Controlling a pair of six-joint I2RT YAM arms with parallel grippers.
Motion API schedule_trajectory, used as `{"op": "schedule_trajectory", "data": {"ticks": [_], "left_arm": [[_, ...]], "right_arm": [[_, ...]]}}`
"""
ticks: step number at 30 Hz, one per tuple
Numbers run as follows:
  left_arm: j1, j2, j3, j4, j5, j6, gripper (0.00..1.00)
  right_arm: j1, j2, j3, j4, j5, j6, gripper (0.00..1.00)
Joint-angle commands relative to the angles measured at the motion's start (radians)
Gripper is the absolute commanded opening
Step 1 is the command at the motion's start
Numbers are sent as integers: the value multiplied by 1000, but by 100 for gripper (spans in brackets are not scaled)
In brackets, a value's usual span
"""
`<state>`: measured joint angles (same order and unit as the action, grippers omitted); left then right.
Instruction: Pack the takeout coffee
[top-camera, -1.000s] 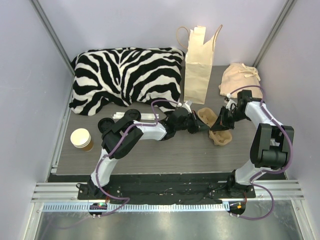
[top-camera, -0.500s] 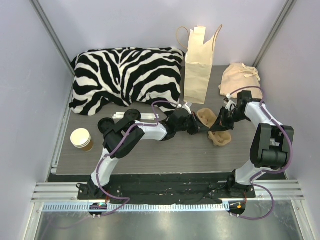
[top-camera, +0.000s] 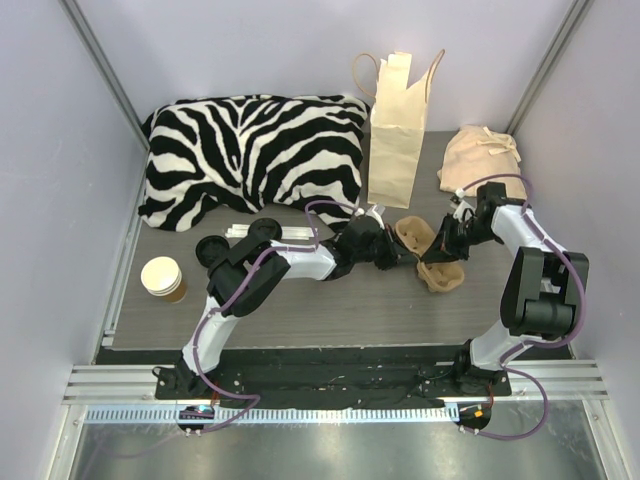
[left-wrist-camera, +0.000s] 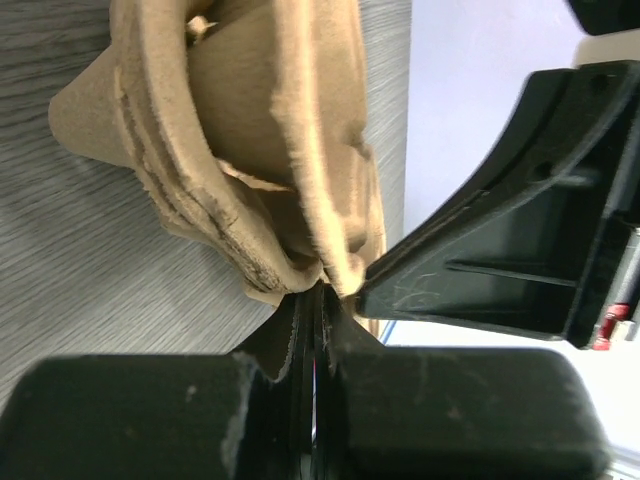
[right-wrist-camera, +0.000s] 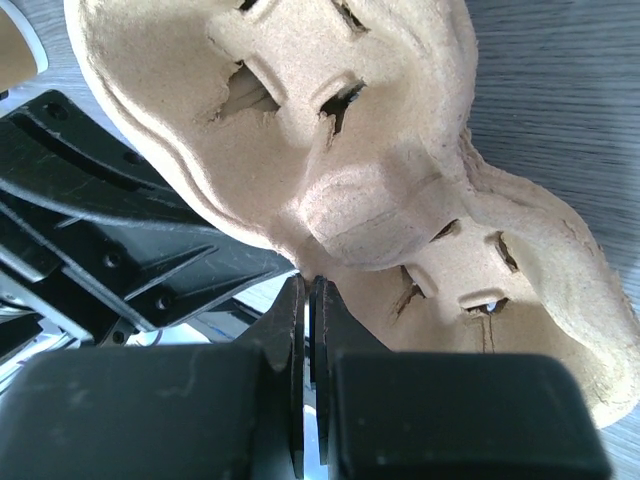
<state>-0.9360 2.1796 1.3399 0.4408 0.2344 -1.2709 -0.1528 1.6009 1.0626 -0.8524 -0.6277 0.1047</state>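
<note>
The takeout coffee cup stands at the left of the table. A brown moulded-pulp cup carrier (top-camera: 440, 276) hangs bent between my two grippers near the table's middle right. My left gripper (top-camera: 400, 252) is shut on one rim of the carrier (left-wrist-camera: 250, 150), its fingertips (left-wrist-camera: 300, 310) pinched together at the torn edge. My right gripper (top-camera: 438, 254) is shut on the opposite rim of the carrier (right-wrist-camera: 330, 120), beside the left gripper's black body (right-wrist-camera: 120, 240).
A tall paper bag (top-camera: 398, 130) stands upright behind the grippers. A zebra-striped pillow (top-camera: 250, 150) fills the back left and a beige cloth pouch (top-camera: 480, 155) lies at the back right. The brown cup with a white top (top-camera: 162, 278) and a flat black lid (top-camera: 210, 248) sit at the left.
The right gripper has stayed in place at the carrier's rim. Nothing else has visibly moved.
</note>
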Motion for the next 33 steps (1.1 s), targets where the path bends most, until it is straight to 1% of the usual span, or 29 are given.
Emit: {"op": "schedule_trajectory", "data": {"ticks": [1,10,11,12,16,20,26,33], "left_arm": [[-4,22,22,-77,-47,45,0],[-3,16,27,-111,-56,79,0],[-3,11,22,-96,-40,73,0],[-1,8,12,-41,-24,67,0],[0,-38,-28,68,48,35,0],[0,-69,-22,172,118,-8,0],[-7,-72,10,214,151,-41,0],[-24,-20,36,219,148,-73,0]], "right_arm": [[-4,-76,30,-19,-70,0,1],[-7,-108,106,-89,-7,-20,1],[-7,-111,109,-91,8,-23,1],[-7,-113,111,-91,34,-25,1],[-7,-99,99,-80,60,-22,1],[-7,-82,82,-54,83,-8,1],[-7,-73,76,-43,79,4,1],[-5,-82,63,-31,66,15,1]]}}
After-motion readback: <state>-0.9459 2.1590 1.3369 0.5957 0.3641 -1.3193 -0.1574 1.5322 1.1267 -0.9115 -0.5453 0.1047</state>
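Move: The cup carrier hangs tilted from the right fingers, which already pinch its waist edge; its middle is roughly 2 cm ahead of that hand, 1 cm to its right and 2 cm below. From the left hand, shut at the same edge, the middle lies about 2 cm ahead, 4 cm right and 2 cm below. The paper bag stands some 17 cm ahead of the right hand and 6 cm left, the beige pouch about 20 cm ahead and 13 cm right. With its fingers shut, the left hand first dips about 3.5 cm beside the carrier's waist edge, then turns back and climbs some 8.5 cm, easing a little back and to the right as its fingertips tip upward by about 20 degrees on the climb. The right hand keeps its pinch on that edge and lifts the carrier about 3.5 cm, then shifts a little right and settles about a centimetre, ending with the left fingertips still close beside its own. ##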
